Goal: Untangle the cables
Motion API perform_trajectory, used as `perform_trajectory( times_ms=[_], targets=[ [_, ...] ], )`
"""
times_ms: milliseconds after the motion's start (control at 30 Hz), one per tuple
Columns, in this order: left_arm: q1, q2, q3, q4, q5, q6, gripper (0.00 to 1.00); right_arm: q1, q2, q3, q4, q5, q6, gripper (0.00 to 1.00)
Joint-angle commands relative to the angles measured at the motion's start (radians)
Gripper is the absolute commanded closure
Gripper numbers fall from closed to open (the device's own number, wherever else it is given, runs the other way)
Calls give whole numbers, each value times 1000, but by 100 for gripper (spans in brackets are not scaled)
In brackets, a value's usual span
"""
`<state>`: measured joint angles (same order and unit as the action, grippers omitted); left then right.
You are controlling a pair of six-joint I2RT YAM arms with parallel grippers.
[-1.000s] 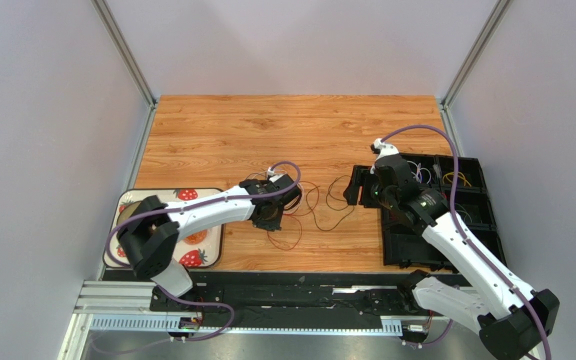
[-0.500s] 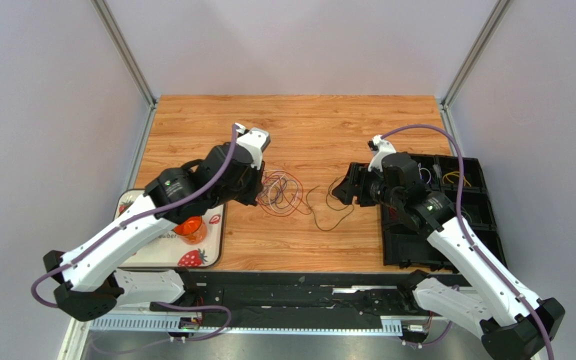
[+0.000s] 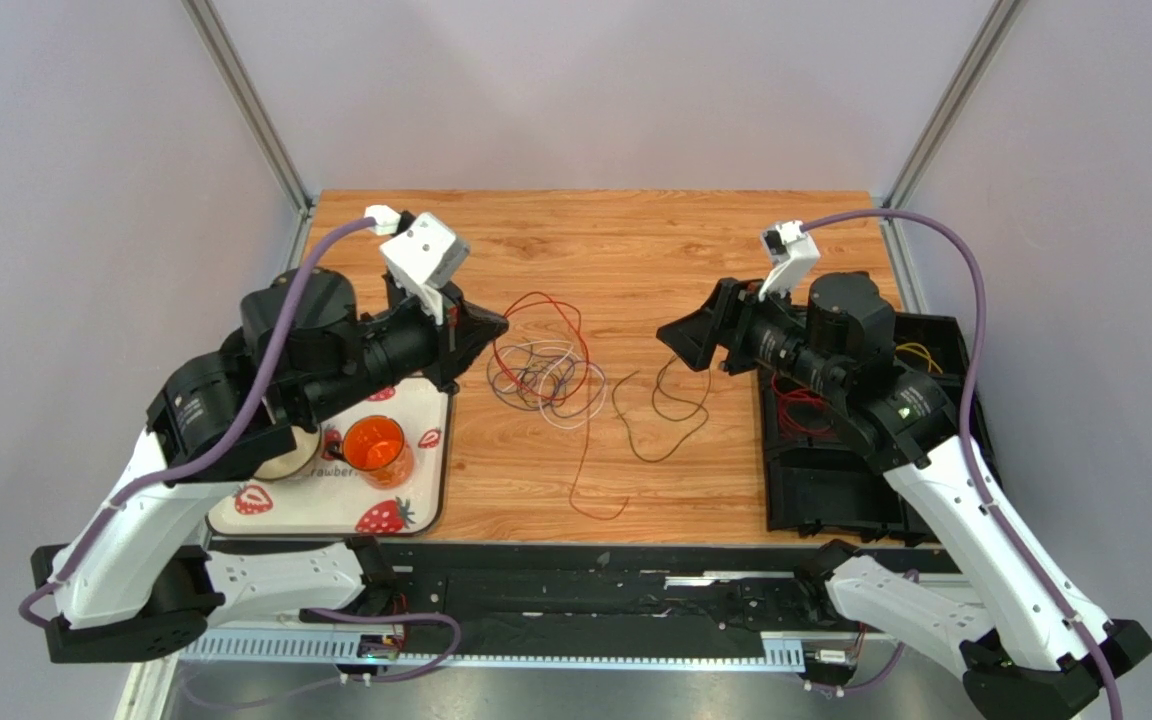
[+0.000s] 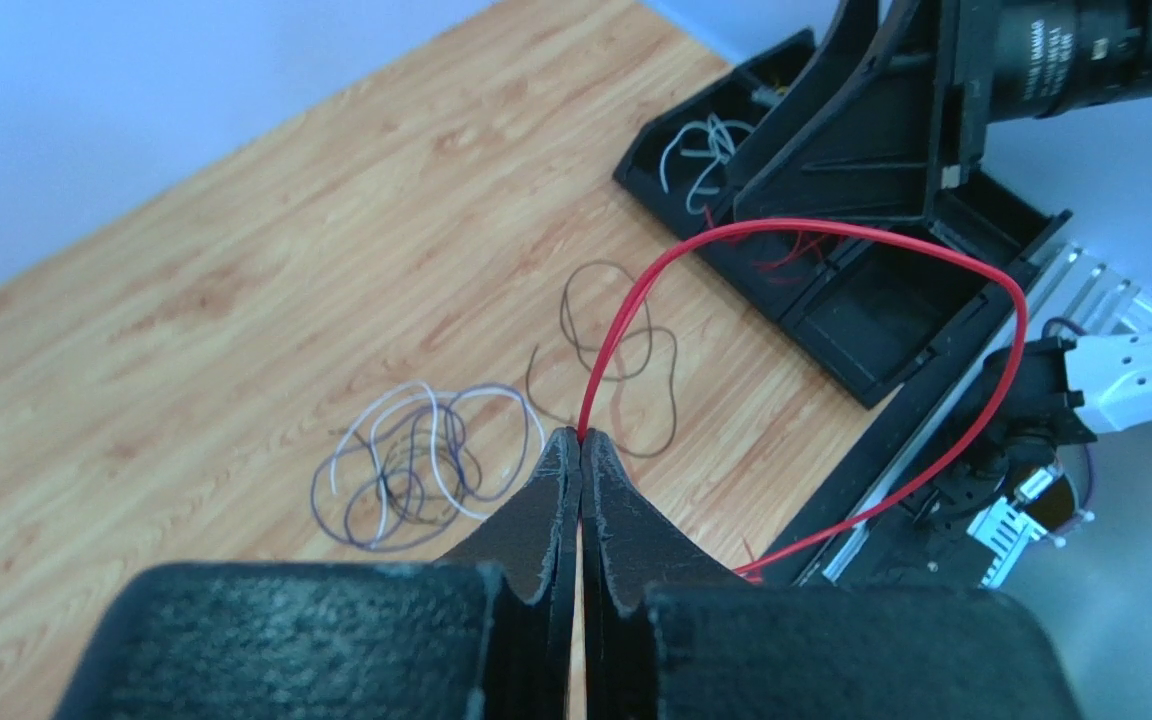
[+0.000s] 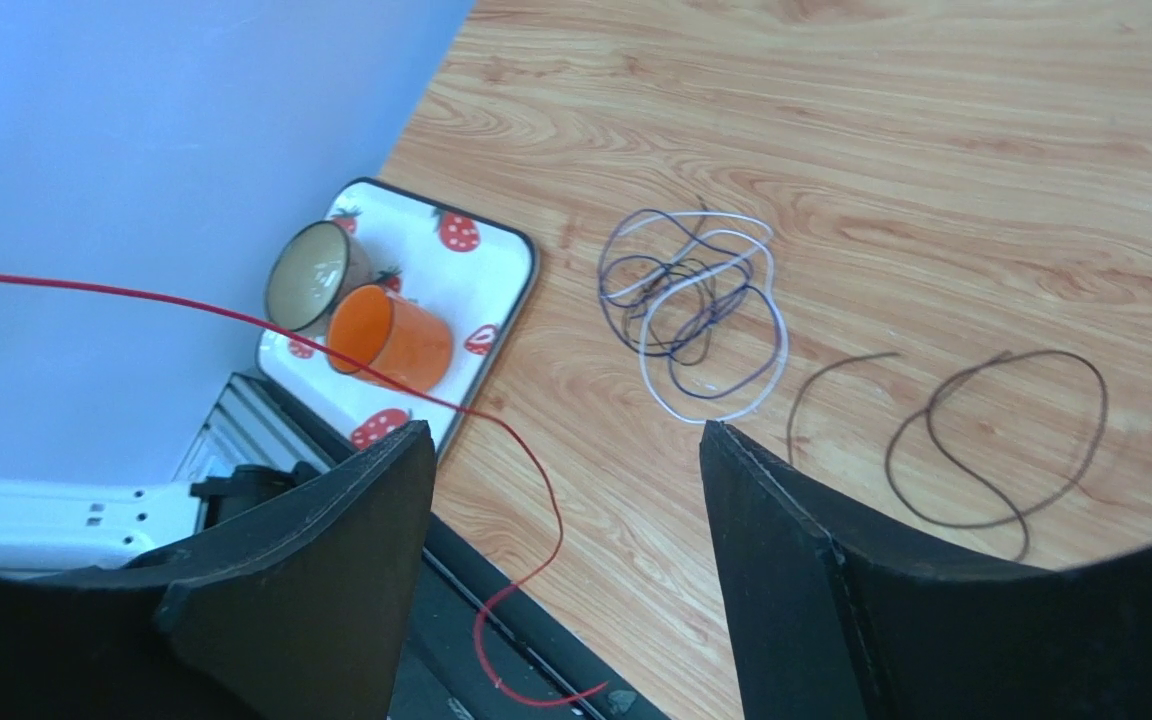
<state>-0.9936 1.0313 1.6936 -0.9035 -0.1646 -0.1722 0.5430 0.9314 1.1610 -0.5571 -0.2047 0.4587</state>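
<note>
My left gripper [image 3: 486,323] hangs raised over the table's left side, shut on a red cable [image 3: 542,300]. In the left wrist view the fingertips [image 4: 582,444] pinch that red cable [image 4: 838,234], which arcs away and drops to the front rail. A tangle of white, purple and dark cables [image 3: 545,375] lies on the wood, also in the left wrist view [image 4: 417,465] and the right wrist view [image 5: 695,300]. A loose dark cable [image 3: 669,405] lies right of it. My right gripper [image 3: 683,333] is open and empty in the air, above that dark cable [image 5: 988,435].
A black compartment tray [image 3: 868,465] on the right holds more cables. A strawberry-print tray [image 3: 417,495] at the front left carries an orange cup [image 3: 375,446] and a second cup [image 5: 312,270]. Grey walls close in both sides.
My left arm rose and swung back-left, pulling the red cable up out of the tangle. My right gripper rose higher in the air beside the black tray and its jaws spread slightly.
</note>
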Motion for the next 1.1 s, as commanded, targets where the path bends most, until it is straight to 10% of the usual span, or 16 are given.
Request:
perform_trajectory(
  times_ms=[0,467,1067],
  targets=[
    [-4,-39,-27,116,53,88,100,-20,-9,29,95,-140,6,30],
    [-5,38,-669,370,-111,-242,100,-104,-62,-79,-46,-9,-38,32],
    [-80,418,-710,189,-116,-578,100,-106,-57,-334,-105,-99,83,33]
  ],
)
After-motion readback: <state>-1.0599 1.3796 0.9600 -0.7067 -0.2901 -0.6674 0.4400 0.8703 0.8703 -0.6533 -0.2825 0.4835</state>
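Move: The left hand, holding the red cable high, heads for bare table near the front edge, roughly 10 cm to its right, 2 cm farther out and 43 cm below. From that hand, the white-and-blue tangle lies about 20 cm ahead and 4 cm right, the tray 7 cm ahead and 25 cm left. The open right hand has that bare spot some 12 cm left, 4 cm back and 32 cm below, and the olive cable 8 cm ahead and 2 cm left. Down, after a tiny rise, sinks the left hand by about 35 cm, easing forward and then back again and tipping its shut fingers steeply towards the table; it keeps its pinch on the red cable, lowering it over the bare front of the table. The right hand stays open and empty, dips some 12 cm while drifting slightly right and back, and tips downward too. ##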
